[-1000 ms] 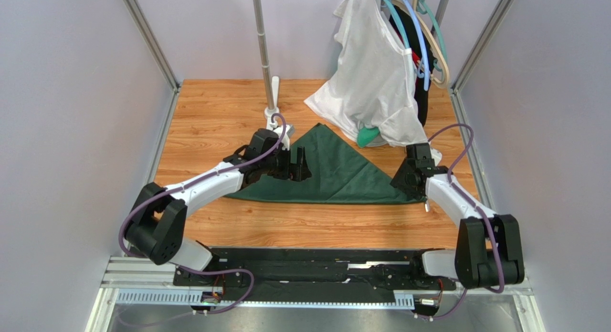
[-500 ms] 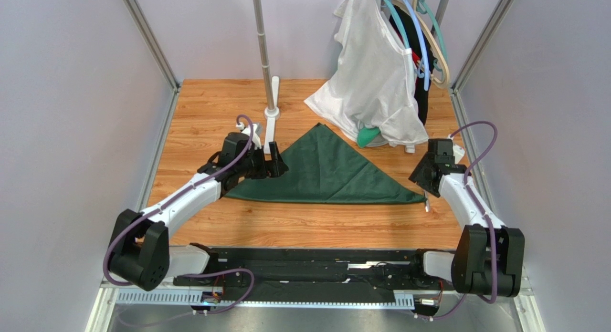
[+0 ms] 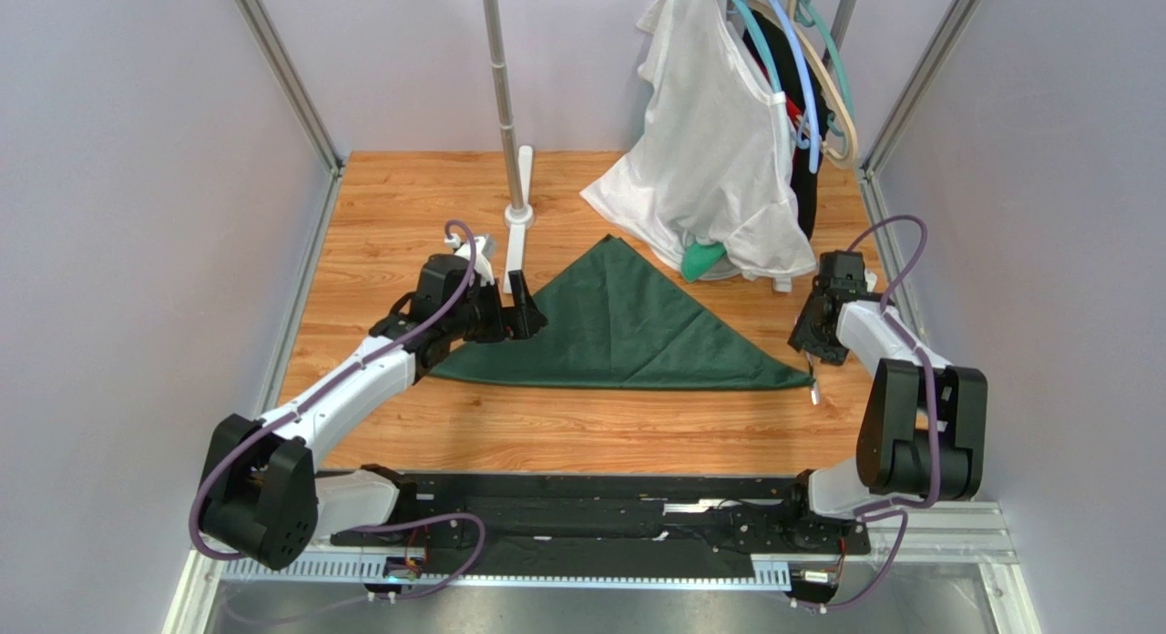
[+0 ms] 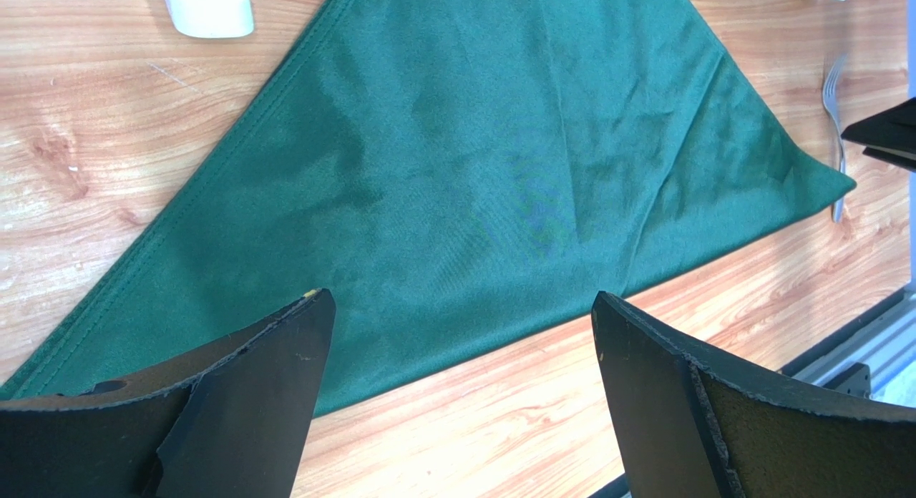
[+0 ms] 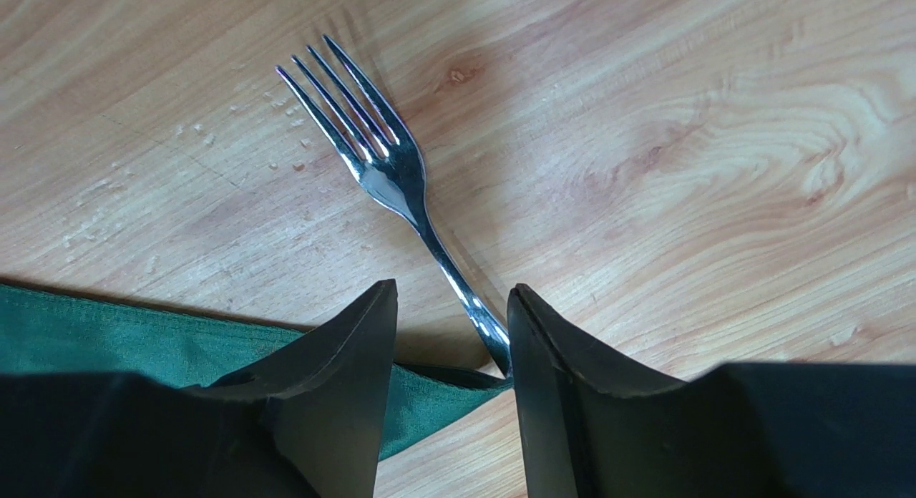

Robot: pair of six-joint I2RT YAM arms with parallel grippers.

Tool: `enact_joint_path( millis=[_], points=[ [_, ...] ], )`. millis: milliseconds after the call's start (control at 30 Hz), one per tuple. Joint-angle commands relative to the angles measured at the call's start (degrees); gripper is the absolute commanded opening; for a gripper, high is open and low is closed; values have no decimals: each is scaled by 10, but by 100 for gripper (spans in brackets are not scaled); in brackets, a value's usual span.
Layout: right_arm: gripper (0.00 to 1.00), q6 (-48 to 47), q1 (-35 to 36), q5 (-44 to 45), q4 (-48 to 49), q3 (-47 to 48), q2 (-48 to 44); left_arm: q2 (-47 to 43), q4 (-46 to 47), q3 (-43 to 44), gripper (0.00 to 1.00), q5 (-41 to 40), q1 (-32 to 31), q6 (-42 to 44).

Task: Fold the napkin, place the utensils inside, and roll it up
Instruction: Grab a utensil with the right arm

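The dark green napkin [image 3: 623,334] lies flat on the wooden table, folded into a triangle with its long edge toward me; it also fills the left wrist view [image 4: 484,165]. A silver fork [image 5: 376,160] lies partly under the napkin's right corner [image 5: 161,342], visible too as a thin glint from above [image 3: 814,384] and at the far right of the left wrist view [image 4: 836,101]. My right gripper [image 5: 452,289] hovers over the fork's handle, jaws apart, the handle running between them next to the right finger. My left gripper [image 3: 524,306] is wide open at the napkin's left part [image 4: 457,299], holding nothing.
A white garment [image 3: 712,142] on hangers hangs at the back right, with a brighter green garment [image 3: 705,261] under it touching the table near the napkin's apex. A rack pole [image 3: 502,88] stands on a white foot [image 3: 517,224] behind the left gripper. Walls flank both sides.
My left arm drew back leftward over the napkin's left part. My right gripper moved off the napkin's right corner to over the fork, and its jaws narrowed.
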Motion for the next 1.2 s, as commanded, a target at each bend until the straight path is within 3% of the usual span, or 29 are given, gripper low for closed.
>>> enact_joint_path(
  millis=[0, 600, 1167],
  points=[
    [47, -39, -7, -8, 42, 13, -5, -11, 7, 3, 99, 14, 6, -1],
    [41, -63, -18, -41, 54, 18, 50, -24, 11, -2, 99, 26, 8, -3],
    [22, -46, -32, -10, 21, 33, 82, -33, 8, -3, 99, 25, 8, -1]
  ],
)
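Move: The fork lies almost under the open right fingers, its middle about 1 cm ahead and 2 cm below, level sideways, tines pointing forward. The napkin's right corner covers part of the handle some 4 cm behind the hand; the near end of the rack foot is roughly 18 cm ahead and 3 cm left. From the left hand the fork is about 52 cm to the right, 7 cm back and 12 cm down. Over the fork's handle the right hand first edges about 1 cm forward towards the tines, then sinks nearly 2 cm so its fingertips straddle the handle just behind the head, turning some 5 degrees counter-clockwise. Staying low, it creeps slightly farther forward while the fingers narrow to about half their starting gap around the handle. ##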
